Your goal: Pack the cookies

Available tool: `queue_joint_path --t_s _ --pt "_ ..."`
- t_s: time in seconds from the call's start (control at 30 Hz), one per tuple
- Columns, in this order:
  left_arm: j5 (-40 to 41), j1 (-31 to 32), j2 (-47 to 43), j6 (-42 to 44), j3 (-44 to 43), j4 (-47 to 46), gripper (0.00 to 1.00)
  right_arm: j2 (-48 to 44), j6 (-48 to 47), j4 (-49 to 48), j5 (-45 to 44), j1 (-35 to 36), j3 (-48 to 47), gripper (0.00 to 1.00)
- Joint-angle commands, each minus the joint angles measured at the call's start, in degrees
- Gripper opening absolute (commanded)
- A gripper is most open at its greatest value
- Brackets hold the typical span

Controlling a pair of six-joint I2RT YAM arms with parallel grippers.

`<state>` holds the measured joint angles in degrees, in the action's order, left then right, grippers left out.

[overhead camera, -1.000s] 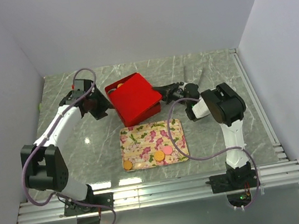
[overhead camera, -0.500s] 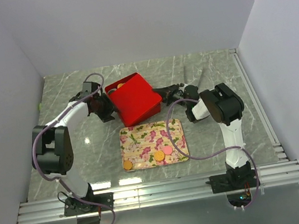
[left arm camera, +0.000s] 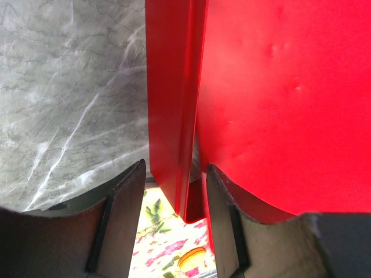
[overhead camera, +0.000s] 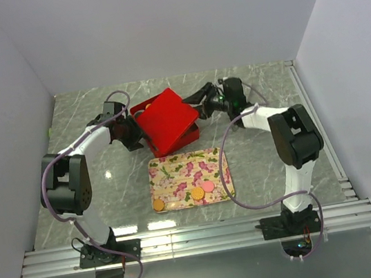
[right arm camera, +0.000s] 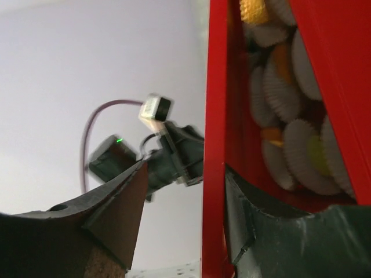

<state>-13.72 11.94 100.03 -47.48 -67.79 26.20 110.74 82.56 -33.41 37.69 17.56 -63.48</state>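
Observation:
A red box (overhead camera: 169,124) stands behind the floral tray (overhead camera: 176,172), its lid (overhead camera: 164,114) tilted over it. Three cookies lie at the tray's near edge: orange ones (overhead camera: 158,204) (overhead camera: 197,193) and a pink one (overhead camera: 208,186). More cookies (right arm camera: 272,134) sit in white paper cups (right arm camera: 277,87) inside the box. My left gripper (overhead camera: 134,132) is open astride the box's left wall (left arm camera: 171,116), with a slim gap beside it. My right gripper (overhead camera: 202,100) is open at the box's back right, one finger inside and one outside the wall (right arm camera: 215,145).
Grey marble table (overhead camera: 274,168) between white walls, a metal rail (overhead camera: 200,235) along the near edge. The left wrist (right arm camera: 174,153) shows beyond the box in the right wrist view. An orange cookie on the tray (left arm camera: 194,258) shows between the left fingers.
My right arm swung from the box's right side to its back right edge and its jaws opened. The lid now stands tilted higher. The left gripper came against the box's left wall.

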Motion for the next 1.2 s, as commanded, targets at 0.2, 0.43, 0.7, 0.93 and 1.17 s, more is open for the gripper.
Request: queue_joint_path --t_s 0.2,0.43,0.7,0.93,1.17 --pt "-0.3 0.2 -1.6 0.3 -1.3 -1.1 0.52 -1.7 -26.0 52.9 -7.1 -0.2 -17.1 0.55" --pt "0.0 0.2 -3.1 0.0 -0.5 -0.7 0.52 -1.1 -30.8 60.8 -10.0 1.7 -19.7 0.52" --pt "0.6 0.2 -4.8 0.0 -0.1 0.2 0.51 -0.1 -33.2 64.4 -11.9 2.7 -21.3 0.40" --pt "1.4 0.2 -6.5 0.6 0.1 1.8 0.51 0.8 -33.3 62.7 -12.0 2.8 -18.7 0.28" --pt "1.7 0.2 -7.4 1.1 0.5 2.7 0.51 2.3 -34.1 61.6 -12.3 2.8 -16.4 0.17"
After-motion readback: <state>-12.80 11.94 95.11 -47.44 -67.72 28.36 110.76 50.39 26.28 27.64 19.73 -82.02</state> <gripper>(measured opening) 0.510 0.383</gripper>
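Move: The lid lies askew and tilted over the cookie box, its right edge still between my open right fingers. Its middle is about 8 cm left, 3 cm back and 4 cm below that hand. The box's middle is some 9 cm left, 4 cm back and 12 cm below, and the floral tray's 24 cm back and 4 cm left. My left fingers straddle the box's left wall, with the lid's middle about 4 cm ahead, 9 cm right and slightly above. I bring my open right hand down about 6 cm, back some 4 cm and to the right 3 cm, along the lid's raised side to its near-right corner. My fingertips tip some 35 degrees further downward as I go, then close partway to pinch the lid's rim there. My left hand stays open at the box's left wall, then rises 2 to 3 cm. ##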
